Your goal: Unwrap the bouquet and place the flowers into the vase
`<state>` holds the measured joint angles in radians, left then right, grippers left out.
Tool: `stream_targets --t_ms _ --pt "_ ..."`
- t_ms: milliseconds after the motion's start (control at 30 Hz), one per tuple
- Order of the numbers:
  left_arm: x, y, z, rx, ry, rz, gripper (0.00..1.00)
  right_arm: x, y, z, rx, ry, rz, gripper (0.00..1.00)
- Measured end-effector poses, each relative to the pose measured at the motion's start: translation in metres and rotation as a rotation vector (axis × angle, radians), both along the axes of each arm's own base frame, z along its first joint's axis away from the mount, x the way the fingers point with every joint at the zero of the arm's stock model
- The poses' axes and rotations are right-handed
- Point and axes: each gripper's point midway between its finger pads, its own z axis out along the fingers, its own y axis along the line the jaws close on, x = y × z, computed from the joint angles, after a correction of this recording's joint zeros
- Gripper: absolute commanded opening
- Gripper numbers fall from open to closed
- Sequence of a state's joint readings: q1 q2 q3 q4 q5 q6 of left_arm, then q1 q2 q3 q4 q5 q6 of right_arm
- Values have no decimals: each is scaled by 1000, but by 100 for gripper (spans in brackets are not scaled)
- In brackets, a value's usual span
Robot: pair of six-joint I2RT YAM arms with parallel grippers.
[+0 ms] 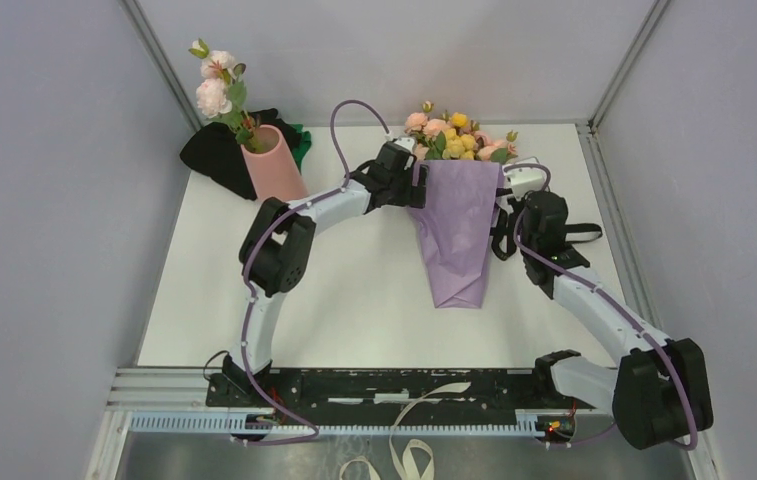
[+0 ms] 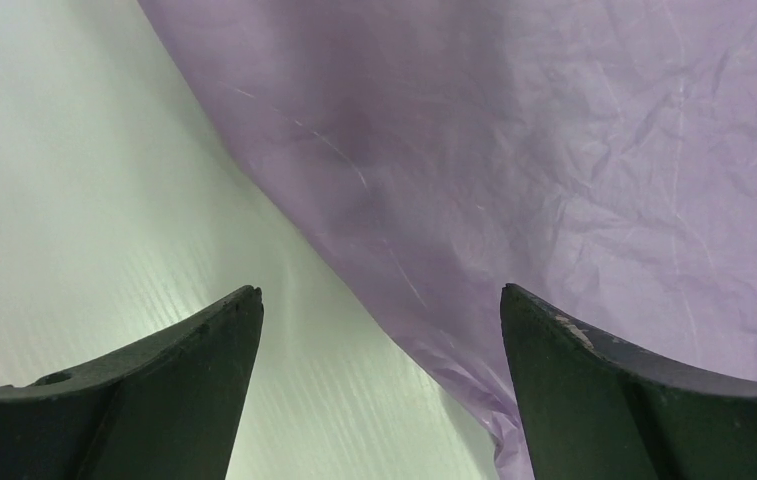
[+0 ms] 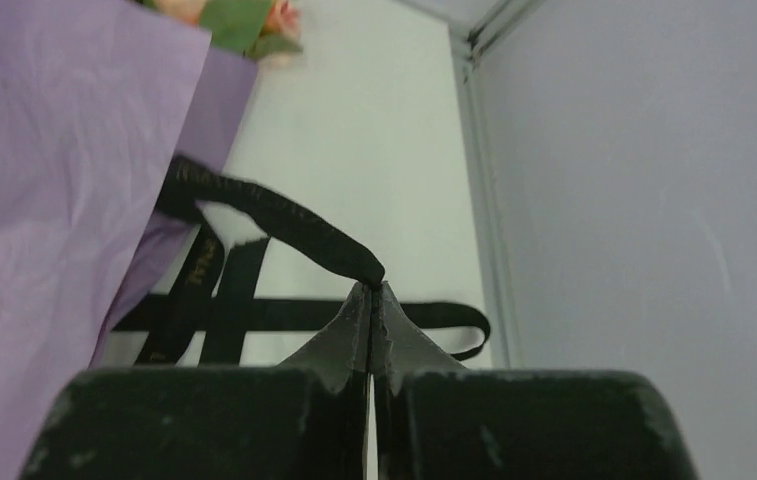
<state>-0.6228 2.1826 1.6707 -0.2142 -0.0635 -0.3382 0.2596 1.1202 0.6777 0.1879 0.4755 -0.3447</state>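
Note:
The bouquet (image 1: 457, 225) lies on the white table, a lilac paper cone (image 2: 554, 150) with its tip toward me. The flowers (image 1: 457, 135), peach and yellow, stick out of its far end. My left gripper (image 2: 381, 292) stands open at the cone's upper left edge, and the paper's edge runs between its fingers without being pinched. At the cone's right side my right gripper (image 3: 371, 287) is shut on the black ribbon (image 3: 274, 215), which runs slanting from the paper to the fingertips. More ribbon lies in loops on the table (image 3: 254, 315). The salmon-pink vase (image 1: 273, 162) stands at the back left.
A pale pink sprig with buds (image 1: 218, 88) stands in the vase. A black cloth lump (image 1: 216, 153) with a bit of green lies behind the vase. Grey walls (image 1: 44, 180) enclose the table on left, back and right; the right wall (image 3: 644, 180) is close to my right gripper.

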Motion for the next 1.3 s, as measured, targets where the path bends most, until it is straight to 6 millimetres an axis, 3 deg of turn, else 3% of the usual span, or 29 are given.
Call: stream_targets --t_ms 67,167,200,233,267,467,633,1133,1233,1300 --pt "-4 -2 -4 1 10 -10 94 -6 -1 -25 19 46 -8 0" --pt "-7 -7 -3 -6 7 -24 94 -7 2 -42 46 80 -14 2" --pt "-7 -9 -2 -9 3 -26 94 -5 2 -46 57 88 -16 10" --pt "-8 -11 -2 -9 3 -30 94 -4 3 -52 67 98 -17 23" --pt "-9 -12 -2 -9 3 -32 94 -3 5 -59 79 116 -16 45" --pt "-14 -11 -9 -1 15 -36 94 -2 18 -98 122 227 22 50" --pt "-15 -11 -11 2 18 -37 94 1 29 -113 163 270 55 60" --pt "-17 -7 -10 8 15 -29 97 25 56 -184 304 457 55 61" --pt "-17 -7 -4 5 4 -26 97 29 54 -184 337 453 40 59" --pt "-16 -6 1 1 -4 -23 97 31 52 -185 356 452 25 51"
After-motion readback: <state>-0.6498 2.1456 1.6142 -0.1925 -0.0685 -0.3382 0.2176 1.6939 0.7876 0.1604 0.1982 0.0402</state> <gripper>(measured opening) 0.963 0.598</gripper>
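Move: The purple wrap's right edge, beside which the held black ribbon is taken down, lies about 5 cm to the right hand's left, 4 cm ahead and 19 cm below. The ribbon's slack loops lie some 3 cm ahead, 2 cm left and 20 cm down; the bouquet's flowers are roughly 24 cm ahead, 12 cm left and 16 cm lower. From the left hand, that wrap edge is about 16 cm right, 5 cm back and 6 cm below. The black ribbon, still pinched in the right fingers at first, is let go as the hand sinks some 18 cm beside the wrap's right edge. Meanwhile the fingers open to over half; the hand then also drifts about 5 cm left and 3 cm forward, tipping some 25 degrees farther down and rolling its left side up. The wide-open left hand eases about 1.5 cm back. ##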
